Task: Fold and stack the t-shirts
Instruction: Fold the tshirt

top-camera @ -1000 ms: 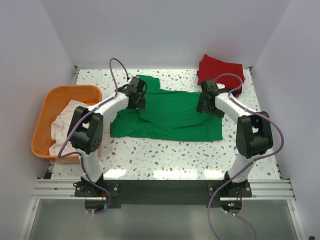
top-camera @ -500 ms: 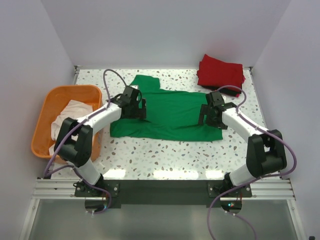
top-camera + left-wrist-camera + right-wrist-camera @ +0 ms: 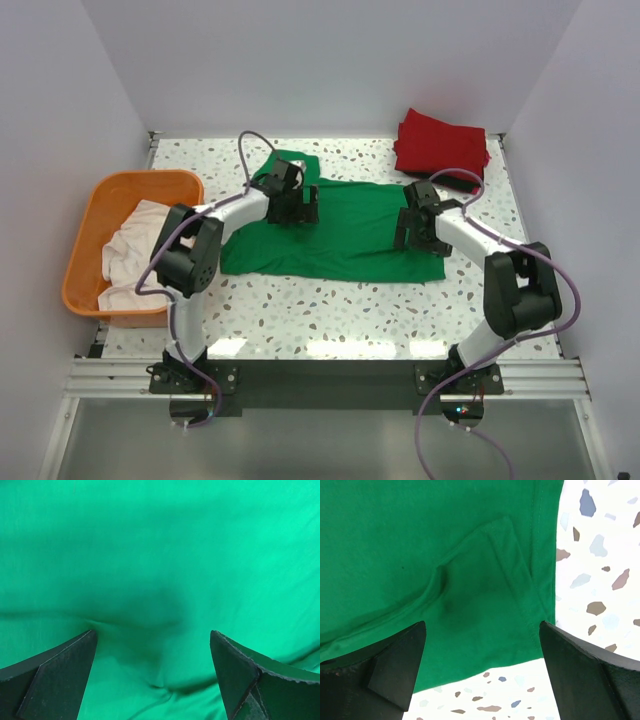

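The bright green t-shirt lies spread flat across the middle of the table. My left gripper hangs open over its back left part; in the left wrist view the left gripper has only rumpled green cloth below its spread fingers. My right gripper stands open over the shirt's right edge. The right wrist view shows the right gripper above a hemmed corner, holding nothing. A folded red t-shirt lies at the back right. An off-white t-shirt lies bunched in the basket.
The orange plastic basket stands at the table's left edge. White walls close in the back and both sides. Speckled tabletop shows in front of the green shirt and bare table to the right of its hem.
The left gripper has swung from the shirt's left side toward its middle. The right gripper came down over the right edge. A fold at the shirt's left now lies flat.
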Robot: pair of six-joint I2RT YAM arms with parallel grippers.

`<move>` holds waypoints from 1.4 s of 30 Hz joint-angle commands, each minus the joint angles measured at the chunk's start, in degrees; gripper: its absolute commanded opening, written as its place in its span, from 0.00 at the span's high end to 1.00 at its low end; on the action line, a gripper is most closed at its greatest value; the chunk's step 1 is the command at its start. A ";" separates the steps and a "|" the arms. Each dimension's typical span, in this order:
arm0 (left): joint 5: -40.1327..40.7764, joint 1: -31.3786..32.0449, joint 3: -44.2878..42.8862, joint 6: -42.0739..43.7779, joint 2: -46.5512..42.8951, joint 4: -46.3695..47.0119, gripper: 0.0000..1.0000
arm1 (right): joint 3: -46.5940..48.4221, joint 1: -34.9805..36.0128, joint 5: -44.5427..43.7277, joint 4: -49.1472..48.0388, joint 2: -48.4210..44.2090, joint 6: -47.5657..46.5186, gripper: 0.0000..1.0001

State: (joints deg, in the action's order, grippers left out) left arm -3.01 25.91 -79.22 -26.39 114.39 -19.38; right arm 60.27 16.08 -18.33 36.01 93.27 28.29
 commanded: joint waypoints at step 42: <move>14.67 5.97 40.55 -21.41 -32.99 -4.43 0.00 | -29.49 -0.08 12.61 -2.44 -20.13 13.35 0.01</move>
State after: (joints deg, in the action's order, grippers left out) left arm 10.20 28.01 -41.23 -41.78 83.15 -17.10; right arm 36.47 16.12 -6.44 21.71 76.16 35.70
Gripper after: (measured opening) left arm 0.997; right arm 0.985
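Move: The green t-shirt lies folded under both hands: its middle is about 3 cm back and 7 cm to the right of the left hand, and 3 cm ahead and 23 cm left of the right hand, 2 to 3 cm below each. Its loose sleeve sticks out some 14 cm ahead of the left hand, 2 cm to its left; the orange bin is about 43 cm left of that hand and 7 cm back. The red stack stands some 26 cm ahead of the right hand and 5 cm to its right. The folded t-shirt gets drawn back towards the robot by both open hands. The left slides on forward about 4 cm, lifts, arcs back and left over the cloth, comes down near the shirt's left part and drags back, turning nearly 20 degrees counter-clockwise overall. The right shifts slightly left and back, sinks about 3 cm while its left side tips up, then drags back some 4 cm, pressing on the near right part. ##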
